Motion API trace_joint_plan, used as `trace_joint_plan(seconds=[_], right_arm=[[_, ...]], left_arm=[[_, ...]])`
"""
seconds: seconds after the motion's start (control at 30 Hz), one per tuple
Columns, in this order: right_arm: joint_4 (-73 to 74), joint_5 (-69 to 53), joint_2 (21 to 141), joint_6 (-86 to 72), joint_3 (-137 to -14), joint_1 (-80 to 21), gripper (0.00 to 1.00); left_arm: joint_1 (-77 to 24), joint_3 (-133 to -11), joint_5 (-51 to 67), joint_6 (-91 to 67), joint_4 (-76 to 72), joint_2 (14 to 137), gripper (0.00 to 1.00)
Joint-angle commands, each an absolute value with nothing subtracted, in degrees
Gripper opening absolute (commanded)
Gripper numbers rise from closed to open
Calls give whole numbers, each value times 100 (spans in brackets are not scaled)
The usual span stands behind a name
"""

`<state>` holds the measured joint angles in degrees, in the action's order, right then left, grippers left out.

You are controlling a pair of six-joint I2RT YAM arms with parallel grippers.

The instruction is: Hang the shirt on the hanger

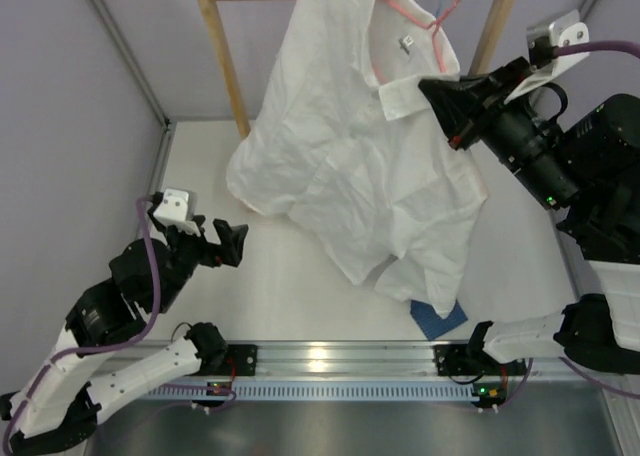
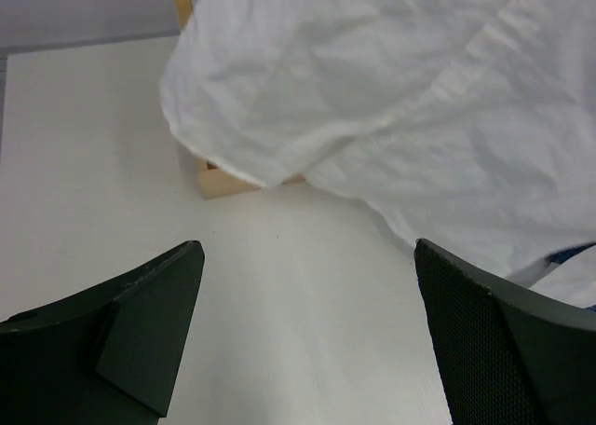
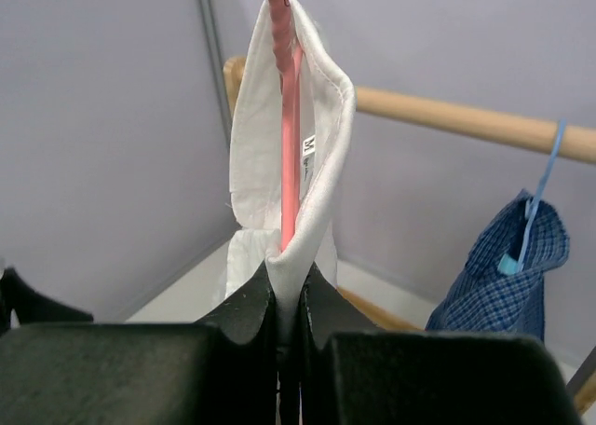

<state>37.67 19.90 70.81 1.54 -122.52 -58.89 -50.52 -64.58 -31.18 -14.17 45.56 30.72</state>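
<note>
The white shirt (image 1: 360, 156) hangs crumpled from my right gripper, its lower part in the air above the table. The pink hanger (image 1: 440, 16) runs through its collar toward the top rail. My right gripper (image 1: 443, 101) is shut on the shirt beside the collar. In the right wrist view its fingertips (image 3: 289, 281) pinch a fold of white cloth, and the hanger wire (image 3: 289, 117) runs down into that fold. My left gripper (image 1: 225, 244) stands open well above the table, left of the shirt's hem and apart from it. In the left wrist view nothing lies between its fingers (image 2: 140, 322), and the shirt (image 2: 391, 99) is ahead.
The wooden rack's left post (image 1: 225, 61) and foot (image 2: 223, 178) stand behind the shirt's left edge. A dark blue checked shirt (image 3: 507, 267) hangs on a light blue hanger (image 3: 540, 192) from the rail (image 3: 466, 122). Blue cloth (image 1: 440, 319) peeks from under the white hem.
</note>
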Motion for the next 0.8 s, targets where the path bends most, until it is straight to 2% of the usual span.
trace_joint_plan(seconds=[0.0,0.03,0.17,0.33,0.43,0.53,0.57,0.67,0.77], right_arm=[[3164,2469,7567,809,-12595,-5941,0],[3164,2470,7602,748,-12438,-5941,0],[2620,2750,7401,151,-10544,-5933,0],[2549,2637,7506,-1194,-9695,-5933,0],[2898,2856,7926,-1406,-10123,-5871,0],[3705,2751,8857,-1441,-11562,-5573,0],[3900,2760,9338,-1450,-12349,-5503,0],[4271,2532,9964,-1660,-13347,-5134,0],[4280,2417,10212,-1819,-13657,-4887,0]], left_arm=[[-5054,-6145,-3471,-1327,4089,2620,98],[-5054,-5848,-3489,-1371,3948,2471,98],[-5019,-5116,-3700,-1512,3227,2110,98],[-4492,-5071,-4111,-1590,3226,2004,98],[-4115,-5019,-4289,-1661,3191,2047,98],[-3482,-4992,-4228,-1661,3190,2363,98],[-3298,-4975,-3923,-1652,3190,2469,98],[-2411,-4896,-3220,-1652,3156,2803,98],[-1522,-4782,-2735,-1635,3068,3032,98]])
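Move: The shirt and its hanger are already in my right hand, bound for the free stretch of the rack's rail about 31 cm ahead, 13 cm to the left and roughly 12 cm lower. The blue shirt hangs around 20 cm ahead, 6 cm right and some 30 cm below. The rack's left post stands about 31 cm ahead and 36 cm left. From my left hand that rail stretch is some 34 cm ahead, 17 cm right and 12 cm higher. I keep my right fingers shut on the shirt and hanger and swing them forward and left towards the rail, dipping about 22 cm with the wrist tipping down some 25 degrees, then lift about 7 cm while still pushing forward to bring the hook to the rail. My empty, open left hand draws off about 10 cm left, sinking and turning counter-clockwise. ##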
